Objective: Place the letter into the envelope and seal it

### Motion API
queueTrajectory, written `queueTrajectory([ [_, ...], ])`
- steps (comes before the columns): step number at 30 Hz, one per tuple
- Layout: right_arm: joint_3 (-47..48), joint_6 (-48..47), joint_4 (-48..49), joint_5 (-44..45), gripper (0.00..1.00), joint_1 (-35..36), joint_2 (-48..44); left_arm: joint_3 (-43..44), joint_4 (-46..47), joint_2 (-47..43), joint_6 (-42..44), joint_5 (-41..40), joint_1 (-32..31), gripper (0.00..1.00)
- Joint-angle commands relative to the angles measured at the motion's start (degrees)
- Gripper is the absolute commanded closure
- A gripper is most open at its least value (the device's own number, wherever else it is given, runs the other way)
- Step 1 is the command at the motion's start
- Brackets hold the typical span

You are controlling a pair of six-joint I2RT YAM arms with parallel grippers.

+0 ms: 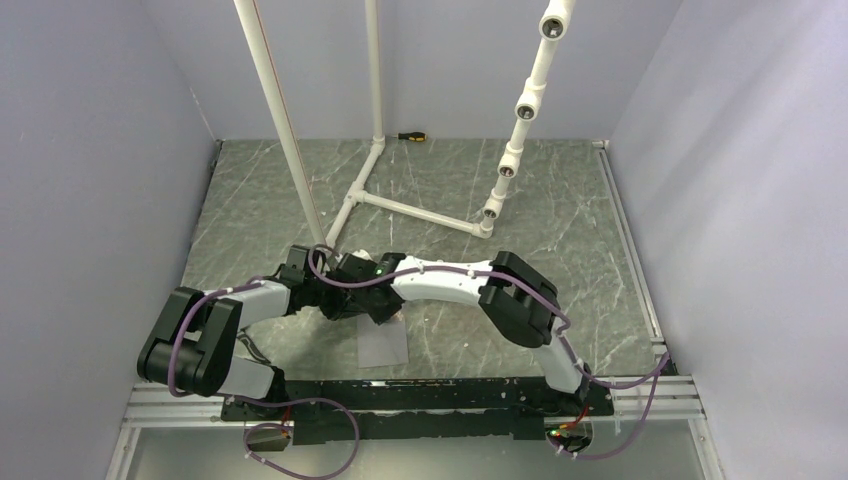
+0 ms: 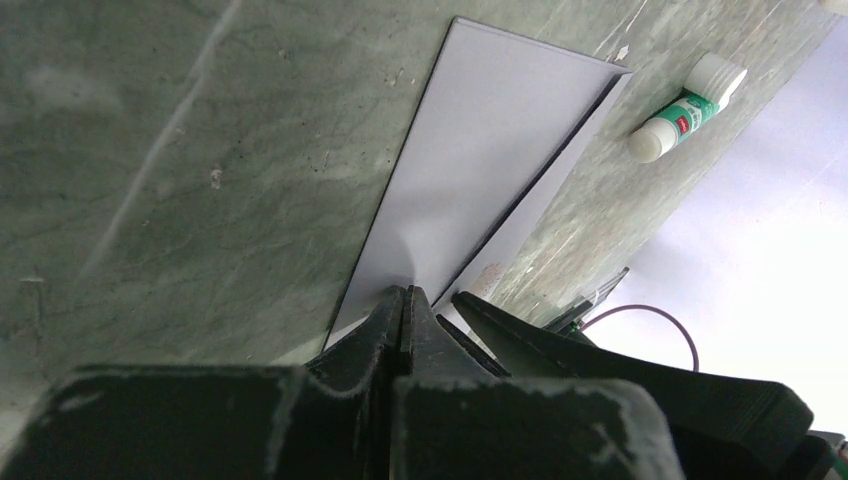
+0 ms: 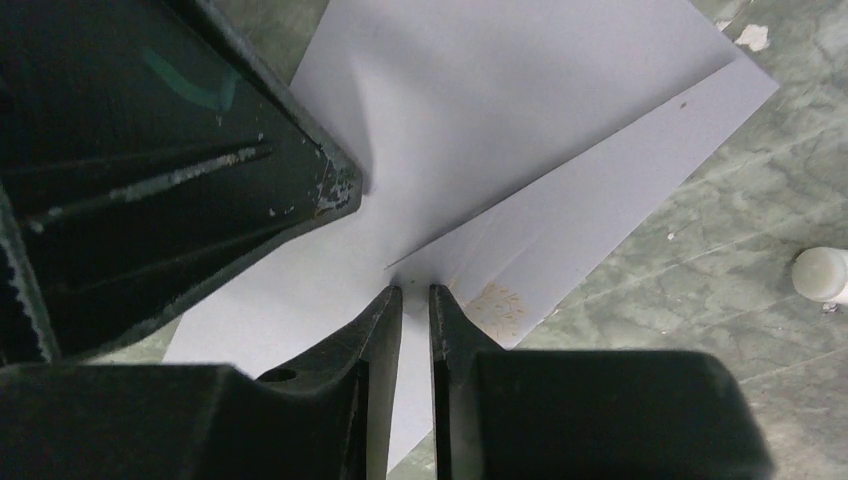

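The pale grey envelope point(image 1: 383, 345) lies flat on the green marbled table, just ahead of the arm bases. In the left wrist view the envelope point(image 2: 490, 140) stretches away from my left gripper point(image 2: 405, 293), whose jaws are shut with the tips resting on the paper. My right gripper point(image 3: 415, 290) stands on the envelope point(image 3: 520, 110) by the pointed flap's edge. Its jaws are a narrow gap apart, with only the paper's surface showing between them. A brownish smudge point(image 3: 495, 302) marks the paper beside the right tip. The letter shows in no view.
A green-and-white glue stick point(image 2: 685, 110) lies on the table beyond the envelope; its white cap point(image 3: 822, 272) shows in the right wrist view. A white pipe frame point(image 1: 410, 205) and a screwdriver point(image 1: 410, 135) stand farther back. Pale walls enclose three sides.
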Motion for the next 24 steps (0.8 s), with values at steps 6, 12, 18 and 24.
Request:
queueTrajectory([
  [6,-0.4,1.9,3.7,5.1,0.77,-2.9,7.5,-2.6,-5.9,2.3,2.2,-6.4,0.9,0.97],
  [12,-1.6,2.8,4.1,6.2,0.8,-4.2,6.8,-2.3,-5.5,3.0,2.5,-5.9,1.0,0.97],
  [18,-1.1,2.7,4.5,7.4,0.82,-6.5,6.7,-2.1,-5.2,3.8,2.8,-5.5,1.1,0.97],
  [24,2.0,0.8,4.2,8.2,0.82,-8.8,8.1,-1.4,-5.4,4.7,3.4,-5.4,1.2,0.97],
])
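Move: The envelope, its pointed flap folded in from the right, lies with its middle right under the right fingertips, about 1 cm below that hand point. From the left fingertips, which already rest near its left edge, that middle is some 2 cm back and 3 cm to the right. The glue stick lies about 10 cm ahead and 12 cm right of the right hand; the white frame's near foot about 16 cm ahead and 12 cm left. The envelope's flap is dragged forward under the right fingertips, which stay down on it close to its point: a slow creep of about 1 cm first, then a quicker sweep past the left fingers, 5 cm in all, the wrist turning roughly 10 degrees clockwise. The left hand holds still, its closed tips still resting on the envelope near its left edge. ##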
